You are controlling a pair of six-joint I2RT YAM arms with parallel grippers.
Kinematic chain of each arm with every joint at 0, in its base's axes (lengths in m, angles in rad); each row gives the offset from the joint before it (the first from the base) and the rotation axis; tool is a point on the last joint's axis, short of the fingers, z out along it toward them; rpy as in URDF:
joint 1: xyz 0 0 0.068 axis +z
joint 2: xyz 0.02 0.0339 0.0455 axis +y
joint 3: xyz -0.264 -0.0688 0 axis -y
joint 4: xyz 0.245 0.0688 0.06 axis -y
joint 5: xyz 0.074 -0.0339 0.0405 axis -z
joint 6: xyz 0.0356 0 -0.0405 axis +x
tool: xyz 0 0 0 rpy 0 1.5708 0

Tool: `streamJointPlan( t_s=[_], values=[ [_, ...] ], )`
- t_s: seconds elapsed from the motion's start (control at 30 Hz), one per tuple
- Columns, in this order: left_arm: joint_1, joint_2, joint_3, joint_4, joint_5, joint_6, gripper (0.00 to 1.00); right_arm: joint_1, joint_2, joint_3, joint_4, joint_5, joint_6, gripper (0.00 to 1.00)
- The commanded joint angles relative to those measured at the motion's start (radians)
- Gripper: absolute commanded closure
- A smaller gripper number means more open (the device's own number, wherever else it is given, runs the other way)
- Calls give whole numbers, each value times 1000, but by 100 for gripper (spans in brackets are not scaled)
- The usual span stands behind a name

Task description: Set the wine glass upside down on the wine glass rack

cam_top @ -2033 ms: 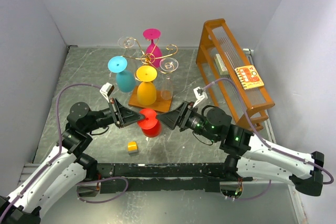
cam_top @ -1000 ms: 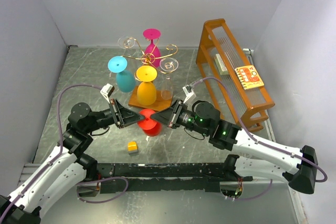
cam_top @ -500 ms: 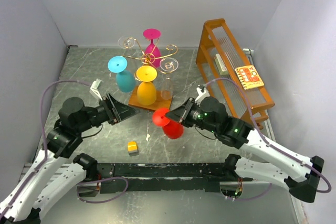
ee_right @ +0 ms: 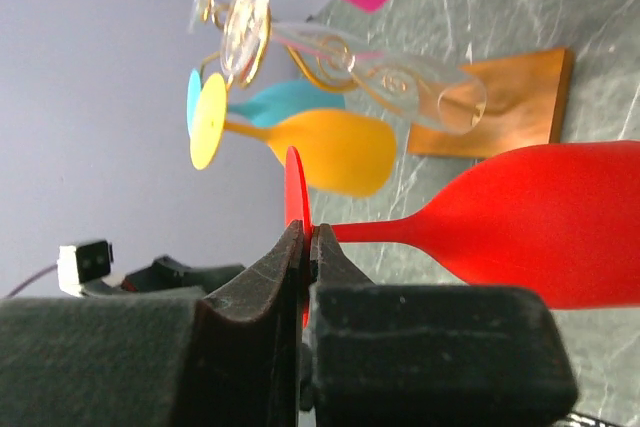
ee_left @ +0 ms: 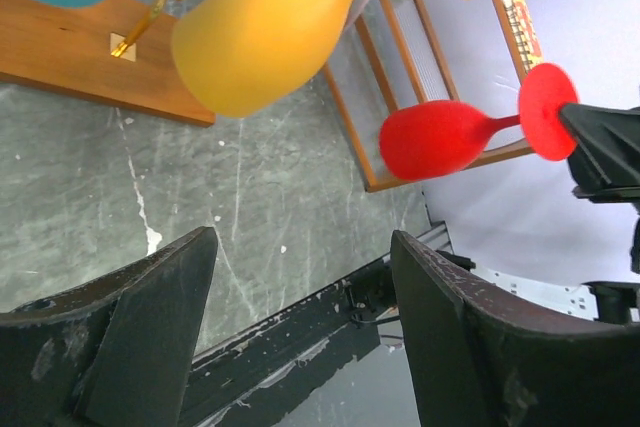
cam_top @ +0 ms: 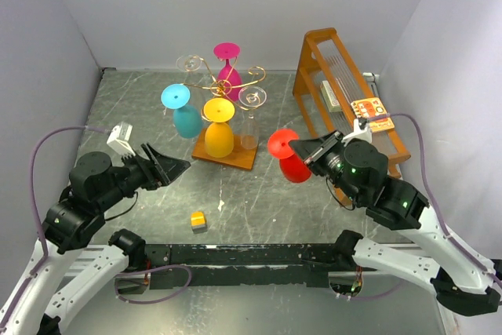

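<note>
The red wine glass [cam_top: 292, 164] hangs upside down above the table, right of the wine glass rack [cam_top: 233, 156]. My right gripper [cam_top: 302, 149] is shut on the rim of its flat foot [ee_right: 294, 190], with the bowl [ee_right: 560, 237] pointing down toward the table. The rack's gold wire tree [cam_top: 224, 81] carries several glasses: yellow [cam_top: 219, 129], teal [cam_top: 183, 114], magenta [cam_top: 227, 68] and clear [cam_top: 251, 115]. My left gripper [cam_top: 177, 165] stands open and empty at the left, well apart from the red glass [ee_left: 440, 137]. Nothing lies between its fingers [ee_left: 150, 317].
A tall orange wooden slatted frame [cam_top: 345, 107] stands at the right, close behind the right arm. A small yellow block [cam_top: 198, 220] lies on the marble table near the front. White walls close in the back and both sides.
My left gripper opened, let go of the red glass and drew back to the left. My right gripper, shut on the foot, carried the glass up and to the right.
</note>
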Motion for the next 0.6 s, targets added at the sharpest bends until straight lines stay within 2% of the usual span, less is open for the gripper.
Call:
streamJointPlan(
  t_s=[0.0, 0.2, 0.57],
  values=[
    [-4, -23, 34, -49, -87, 33, 19, -6, 46, 64, -2, 149, -83, 100],
    [-4, -43, 16, -47, -121, 26, 20, -6, 109, 136, 57, 237, -201, 100],
    [-4, -40, -23, -46, -135, 26, 21, -49, 221, 124, 326, 217, -277, 100]
  ],
)
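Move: The red wine glass already hangs upside down, its foot pinched in the right fingers. The rack's empty hook lies roughly 19 cm ahead of that hand, 10 cm to its left and about level in height. The nearer clear glass hangs some 6 cm short of the hook, the pink glass some 7 cm beyond and 7 cm left of it, the yellow glass 10 cm short and 9 cm left. From the left hand the hook is about 22 cm ahead, 21 cm right and 5 cm up. The red glass, still held by its foot and hanging bowl down, is carried forward about 6 cm by the right arm towards the rack's free hook, rising some 3 cm, most of that early on. Meanwhile the wrist swings roughly 10 degrees clockwise, tips the fingertips up and rolls its left side down by about as much each; the fingers stay shut. ##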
